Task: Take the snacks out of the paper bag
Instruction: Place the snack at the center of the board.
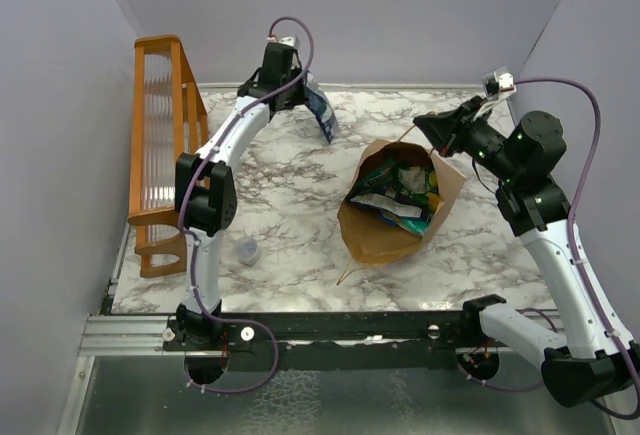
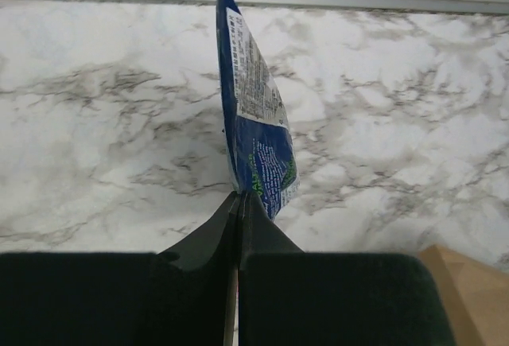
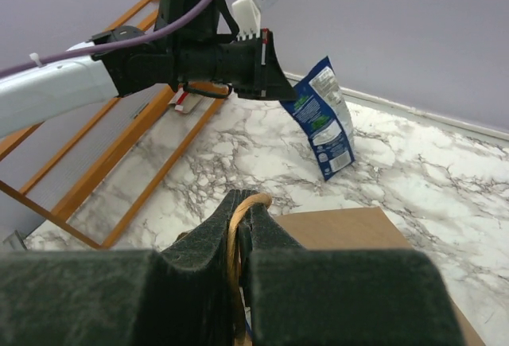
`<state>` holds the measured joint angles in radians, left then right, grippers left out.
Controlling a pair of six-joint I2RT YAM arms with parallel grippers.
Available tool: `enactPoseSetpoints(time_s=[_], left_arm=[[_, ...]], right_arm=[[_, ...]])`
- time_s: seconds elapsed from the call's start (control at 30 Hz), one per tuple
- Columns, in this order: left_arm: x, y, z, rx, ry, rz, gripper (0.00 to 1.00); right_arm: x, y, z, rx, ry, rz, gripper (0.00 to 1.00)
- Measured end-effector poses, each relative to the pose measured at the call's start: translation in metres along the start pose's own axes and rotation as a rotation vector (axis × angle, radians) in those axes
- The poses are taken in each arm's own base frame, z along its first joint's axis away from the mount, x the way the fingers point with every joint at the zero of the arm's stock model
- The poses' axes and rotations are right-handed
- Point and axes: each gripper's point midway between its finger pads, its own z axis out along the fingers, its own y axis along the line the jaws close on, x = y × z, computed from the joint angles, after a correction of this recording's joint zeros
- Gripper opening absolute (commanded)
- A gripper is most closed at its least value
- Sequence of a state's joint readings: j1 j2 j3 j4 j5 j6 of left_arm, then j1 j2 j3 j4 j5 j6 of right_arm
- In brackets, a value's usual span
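The brown paper bag (image 1: 375, 240) lies tilted on the marble table at centre right, its mouth facing up and to the front. Several snacks (image 1: 400, 190) in green, teal and orange foil fill it. My right gripper (image 1: 425, 125) (image 3: 253, 203) is shut on the bag's twisted handle (image 3: 236, 235) at the upper rim, with the bag's brown side (image 3: 350, 231) just beyond. My left gripper (image 1: 305, 90) (image 2: 238, 196) is at the back of the table, shut on one edge of a dark blue packet (image 1: 322, 113) (image 2: 254, 123) (image 3: 324, 119). The packet hangs over the table near the back wall.
An orange wooden rack (image 1: 160, 145) (image 3: 119, 147) stands along the left wall. A small clear round cap (image 1: 247, 251) lies on the table near the left arm's base. Purple walls close in the table at the back and on both sides.
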<state>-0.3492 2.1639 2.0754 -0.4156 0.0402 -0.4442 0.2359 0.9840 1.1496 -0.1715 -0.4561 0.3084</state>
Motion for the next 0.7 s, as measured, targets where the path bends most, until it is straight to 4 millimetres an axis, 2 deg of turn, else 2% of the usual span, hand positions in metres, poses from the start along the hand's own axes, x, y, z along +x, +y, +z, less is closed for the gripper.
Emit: enactPoseSetpoints(time_s=[0.2, 0.23, 0.27, 0.33, 0.4, 0.5, 0.6, 0.7], left_arm=[[0.036, 0.099, 0.02, -0.148, 0.106, -0.033, 0.0], [0.045, 0.12, 0.022, -0.186, 0.129, -0.037, 0.0], [0.052, 0.132, 0.023, -0.208, 0.148, -0.039, 0.04], [0.066, 0.152, 0.024, -0.257, 0.191, -0.034, 0.19], [0.076, 0.156, 0.023, -0.274, 0.222, -0.023, 0.28], [0.076, 0.147, 0.02, -0.263, 0.224, -0.012, 0.39], [0.061, 0.132, 0.01, -0.236, 0.193, -0.005, 0.45], [0.031, 0.11, -0.013, -0.198, 0.129, -0.004, 0.46]], right_arm=[[0.008, -0.002, 0.0, 0.004, 0.014, 0.007, 0.04], [0.009, -0.003, 0.0, 0.005, 0.017, 0.009, 0.04], [0.01, -0.003, 0.0, 0.005, 0.018, 0.01, 0.04], [0.011, -0.003, 0.0, 0.005, 0.02, 0.01, 0.04], [0.011, -0.003, 0.0, 0.005, 0.02, 0.01, 0.04], [0.011, -0.003, 0.0, 0.005, 0.02, 0.01, 0.04], [0.011, -0.003, 0.0, 0.005, 0.02, 0.01, 0.04], [0.011, -0.003, 0.0, 0.005, 0.02, 0.01, 0.04]])
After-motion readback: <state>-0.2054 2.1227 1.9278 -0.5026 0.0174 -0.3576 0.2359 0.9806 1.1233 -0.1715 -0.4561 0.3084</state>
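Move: The left hand still pinches the blue snack by one end, its middle some 4 cm ahead, 4 right and 5 below. The bare spot of board it goes to is about 3 cm ahead, 3 left and 20 below. The paper bag sits roughly 20 cm right and 20 back, the wooden rack 28 left and 12 back. From the right hand the spot is about 28 cm ahead, 19 left. Left hand sweeps about 12 cm left and 13 down towards the board, opens, releases the snack and rises 7. ##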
